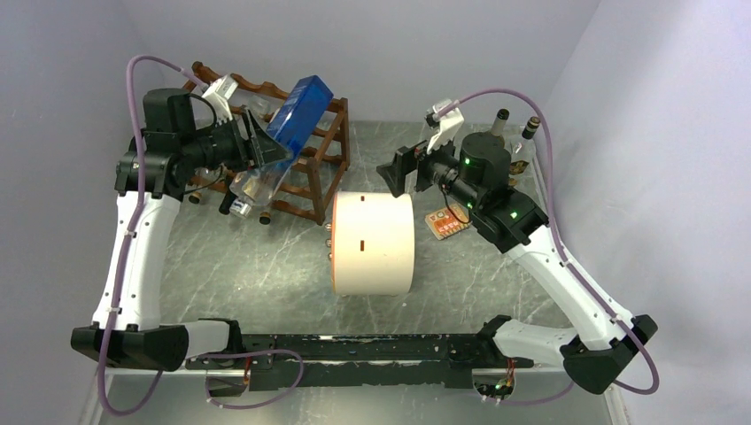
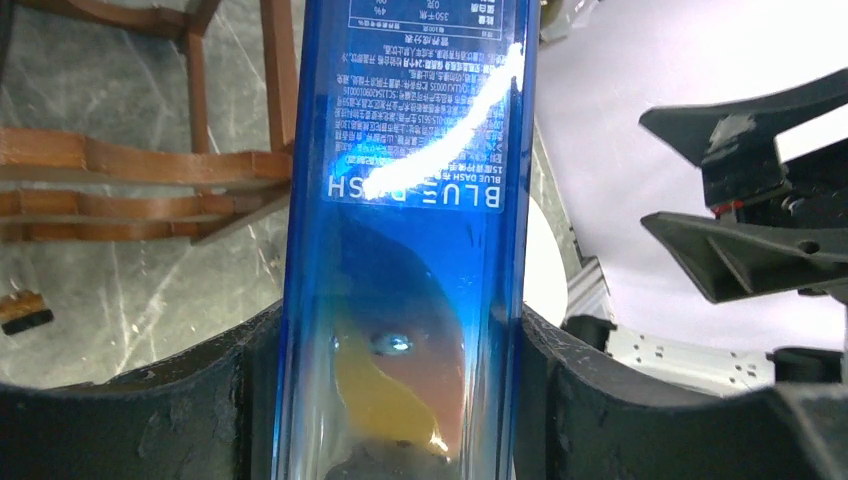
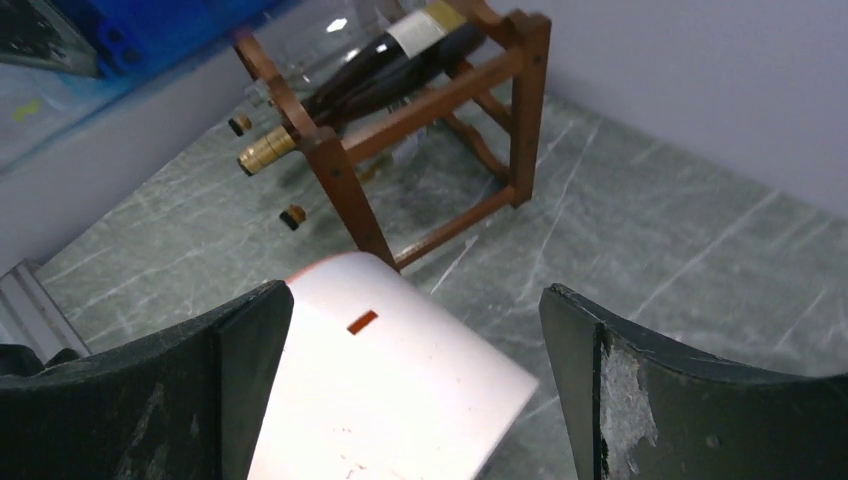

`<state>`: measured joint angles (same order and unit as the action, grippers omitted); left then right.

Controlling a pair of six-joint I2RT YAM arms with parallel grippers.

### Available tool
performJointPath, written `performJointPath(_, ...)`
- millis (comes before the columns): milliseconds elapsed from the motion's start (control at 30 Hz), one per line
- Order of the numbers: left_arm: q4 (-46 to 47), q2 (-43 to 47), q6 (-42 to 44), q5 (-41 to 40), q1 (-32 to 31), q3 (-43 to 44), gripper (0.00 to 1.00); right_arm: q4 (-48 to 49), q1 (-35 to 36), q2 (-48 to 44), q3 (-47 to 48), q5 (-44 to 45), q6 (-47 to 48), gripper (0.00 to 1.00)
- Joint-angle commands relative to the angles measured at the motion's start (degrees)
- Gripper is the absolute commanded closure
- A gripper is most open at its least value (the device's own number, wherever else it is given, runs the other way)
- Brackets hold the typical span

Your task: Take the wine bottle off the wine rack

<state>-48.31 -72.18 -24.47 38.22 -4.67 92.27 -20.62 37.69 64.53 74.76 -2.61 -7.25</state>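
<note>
My left gripper (image 1: 257,146) is shut on the wine bottle (image 1: 297,111), a blue one that fades to clear glass, gripping its body from both sides. The bottle is tilted, with the blue base up and back and the clear neck end (image 1: 248,190) down in front. It crosses over the reddish-brown wine rack (image 1: 326,155); I cannot tell whether they touch. In the left wrist view the bottle (image 2: 405,200) fills the gap between the fingers, and the rack (image 2: 140,165) lies behind it to the left. My right gripper (image 3: 415,295) hangs open above the cream cylinder (image 3: 390,400) with nothing in it.
A dark bottle with a gold foil top (image 3: 370,70) lies in the rack (image 3: 430,100). Corks (image 3: 293,216) stop the necks of clear bottles in the rack. The cream cylinder (image 1: 372,243) lies mid-table. An orange card (image 1: 447,221) and upright bottles (image 1: 514,124) are at the back right.
</note>
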Motion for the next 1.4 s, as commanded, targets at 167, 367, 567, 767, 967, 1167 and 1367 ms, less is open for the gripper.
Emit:
performJointPath(167,2.5,6.6,1.0,9.2,-0.3,0.6,0.93,1.1,5.9,7.0,11.7,0.4,11.8,0.02)
performJointPath(367,-0.9,8.3,2.5,8.2,-0.3,-0.5,0.93,0.6,14.2,12.8,17.7,4.5,21.0,0.0)
performJointPath(567,-2.6,10.4,2.8,6.9,-0.8,-3.2,0.93,1.3,21.8,11.6,14.4,-5.3,41.4,0.0)
performJointPath(767,-3.4,12.6,5.3,5.9,-1.4,-4.9,0.93,5.9,29.4,12.3,11.1,3.2,51.8,0.0)
performJointPath(967,-5.5,13.6,6.7,3.5,-2.1,-6.1,0.93,4.6,31.3,15.3,13.7,5.1,59.3,0.0)
performJointPath(1167,-7.0,14.7,7.6,1.6,-3.3,-7.3,0.93,7.2,31.4,15.0,9.5,2.5,74.5,0.0)
performJointPath(1367,-7.3,15.1,8.1,1.1,-4.3,-7.1,0.93,1.2,31.4,19.6,14.7,1.0,80.6,0.0)
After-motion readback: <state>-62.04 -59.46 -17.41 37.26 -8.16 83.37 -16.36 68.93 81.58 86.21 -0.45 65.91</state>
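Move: The blue wine bottle is already off the rack and in the left fingers, its middle practically at that hand, to be brought to the open right hand, about 21 cm to the left hand's right, 5 cm back and level. From the right hand the bottle lies some 21 cm left, 6 cm ahead and slightly higher; the white drum is about 9 cm back, 2 cm left and 25 cm below. The wine rack's middle is some 12 cm ahead of the left hand, 8 cm left and 20 cm below. Leftward, about 18 cm, the empty right hand swings towards the blue bottle, first rising, then sinking again while drawing back, and rolls some 80 degrees until its wide-open fingers point mostly left. Meanwhile the left hand keeps its grip and carries the bottle back towards the bases, easing down in the later part, with hardly any turn. Whether the right fingers touch the bottle can't be seen. ##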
